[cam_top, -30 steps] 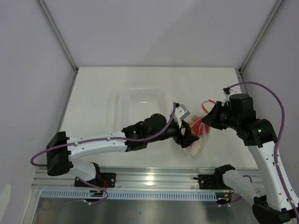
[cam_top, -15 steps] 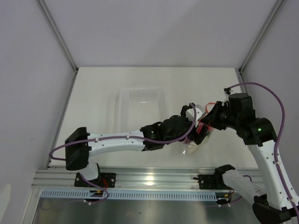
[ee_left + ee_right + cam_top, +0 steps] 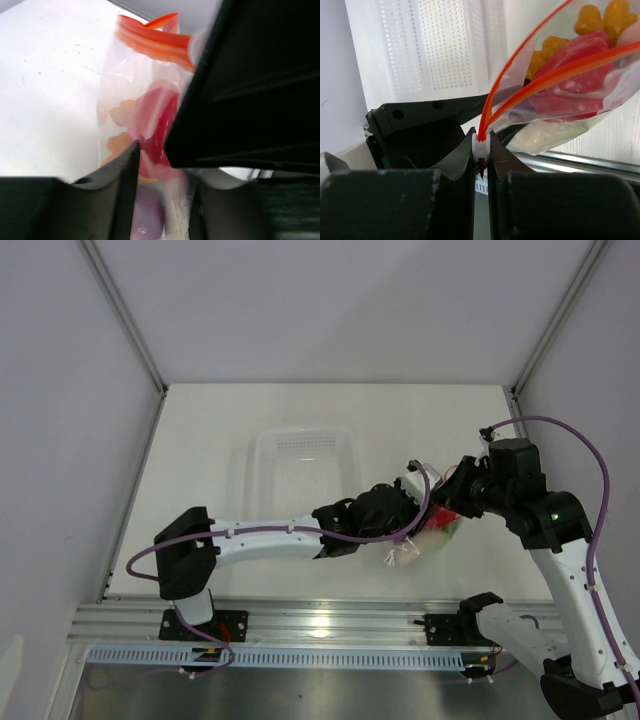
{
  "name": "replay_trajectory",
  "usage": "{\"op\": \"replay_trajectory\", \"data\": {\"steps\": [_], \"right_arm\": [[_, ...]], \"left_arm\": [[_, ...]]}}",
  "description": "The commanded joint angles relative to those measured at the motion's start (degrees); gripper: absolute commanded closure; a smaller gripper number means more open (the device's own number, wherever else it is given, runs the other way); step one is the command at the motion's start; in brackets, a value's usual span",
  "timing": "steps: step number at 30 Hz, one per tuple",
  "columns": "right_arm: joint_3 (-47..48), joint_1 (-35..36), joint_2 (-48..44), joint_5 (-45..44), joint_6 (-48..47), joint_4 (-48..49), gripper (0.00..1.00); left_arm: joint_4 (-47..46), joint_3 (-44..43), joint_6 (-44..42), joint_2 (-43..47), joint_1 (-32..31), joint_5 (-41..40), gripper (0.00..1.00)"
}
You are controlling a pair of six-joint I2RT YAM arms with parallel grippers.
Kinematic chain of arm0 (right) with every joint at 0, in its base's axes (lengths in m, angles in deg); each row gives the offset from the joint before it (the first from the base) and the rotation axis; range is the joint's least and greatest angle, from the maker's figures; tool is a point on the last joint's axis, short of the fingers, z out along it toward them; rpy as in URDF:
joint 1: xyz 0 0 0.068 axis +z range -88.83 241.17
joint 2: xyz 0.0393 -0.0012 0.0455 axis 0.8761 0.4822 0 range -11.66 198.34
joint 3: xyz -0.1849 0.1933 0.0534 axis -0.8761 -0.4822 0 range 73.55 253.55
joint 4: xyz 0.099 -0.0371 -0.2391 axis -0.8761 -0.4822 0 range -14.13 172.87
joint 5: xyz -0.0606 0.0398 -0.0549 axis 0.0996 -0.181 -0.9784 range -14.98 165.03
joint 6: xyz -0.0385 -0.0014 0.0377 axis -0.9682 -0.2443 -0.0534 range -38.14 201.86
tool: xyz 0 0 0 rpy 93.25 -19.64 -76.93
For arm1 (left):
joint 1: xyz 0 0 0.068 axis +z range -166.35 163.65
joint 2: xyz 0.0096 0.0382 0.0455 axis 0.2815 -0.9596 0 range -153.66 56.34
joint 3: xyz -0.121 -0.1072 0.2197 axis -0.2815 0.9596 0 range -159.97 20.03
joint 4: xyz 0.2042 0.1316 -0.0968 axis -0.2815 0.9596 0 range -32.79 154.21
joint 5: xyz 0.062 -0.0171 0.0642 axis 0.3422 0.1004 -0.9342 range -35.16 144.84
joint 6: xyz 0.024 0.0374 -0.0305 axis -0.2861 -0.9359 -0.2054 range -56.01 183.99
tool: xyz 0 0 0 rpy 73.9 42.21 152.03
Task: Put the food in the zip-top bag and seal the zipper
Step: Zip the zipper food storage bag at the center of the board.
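Observation:
The zip-top bag (image 3: 150,90) hangs with its orange-red zipper (image 3: 150,37) on top. Through its clear plastic the food shows: a red bell pepper (image 3: 155,125), orange-yellow lumps (image 3: 120,114) and a purple onion (image 3: 147,215). My left gripper (image 3: 152,150) is closing on the bag's filled body, one finger on each side. My right gripper (image 3: 481,142) is shut on the white slider at the end of the zipper (image 3: 540,82), whose two strips spread apart beyond it. In the top view the bag (image 3: 408,554) lies between the left gripper (image 3: 425,525) and the right gripper (image 3: 455,502).
A rigid clear tray (image 3: 300,445) stands on the white table behind the left arm and shows as a perforated wall (image 3: 420,50) in the right wrist view. The table's metal front rail (image 3: 320,620) runs close below the bag.
My left arm has swung right and reached the bag, and its jaws have narrowed around the bag's body. The right gripper has kept its hold on the slider.

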Motion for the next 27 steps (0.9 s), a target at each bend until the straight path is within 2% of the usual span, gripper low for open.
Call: {"op": "replay_trajectory", "data": {"steps": [1,2,3,5,6,8,9,11,15,19,26,27], "right_arm": [[0.7,0.3,-0.9,1.0,0.8,3.2,1.00],[0.6,0.4,-0.8,1.1,0.8,3.2,1.00],[0.6,0.4,-0.6,1.2,0.8,3.1,0.96],[0.8,0.4,-0.2,1.6,0.6,2.9,0.89],[0.8,0.5,-0.1,1.8,0.4,2.7,0.80],[1.1,0.5,0.2,2.3,0.0,2.3,0.68],[1.2,0.5,0.4,2.4,-0.4,1.9,0.59],[2.2,0.5,0.3,2.3,-1.0,0.7,0.49],[5.4,0.5,-0.5,2.3,-1.9,-3.1,0.41],[10.1,0.5,-1.3,1.5,-4.1,-7.6,0.40],[15.4,0.5,0.5,-2.5,-12.8,-12.5,0.40],[15.4,0.4,0.6,-3.1,-13.6,-12.5,0.39]], "left_arm": [[-3.8,0.1,-0.2,0.4,1.0,2.4,0.66],[-3.7,0.1,0.2,0.6,1.4,3.1,0.72],[-3.8,0.4,0.6,0.7,2.2,3.8,0.83],[-4.1,1.3,1.9,1.2,3.0,6.5,0.89],[-4.4,1.6,2.3,1.7,3.6,6.9,0.94],[-4.9,2.7,2.5,2.1,4.2,8.3,0.97],[-4.8,2.9,2.3,2.6,4.4,8.8,0.99],[-4.0,3.1,1.8,2.8,4.8,9.7,0.99],[-3.2,3.6,1.8,3.6,5.8,13.0,0.99],[-3.1,4.2,2.0,4.2,6.4,18.4,0.99],[-5.1,7.4,3.5,7.0,9.4,33.5,0.99],[-5.9,7.9,5.1,7.3,11.0,38.1,0.98]]}}
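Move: The right gripper already pinches the white slider at the zipper's near end; the orange zipper rim bows away about 6 cm ahead and 3 cm right of it. The left gripper, half open, has the bag's edge below the slider almost between its fingers, 1 cm ahead; the slider is some 5 cm above this hand, 2 cm ahead and 3 cm right. The red pepper inside lies roughly 4 cm ahead, 6 cm right and 4 cm below the left hand. Shut the left gripper on the bag's edge below the slider, easing slightly forward, then down and left by about 2 cm; then draw back some 3 cm, still pinching the film and turning the wrist clockwise. Meanwhile open the right fingers to let the slider go, then lift that hand clear, about 5 cm up and a little back. ##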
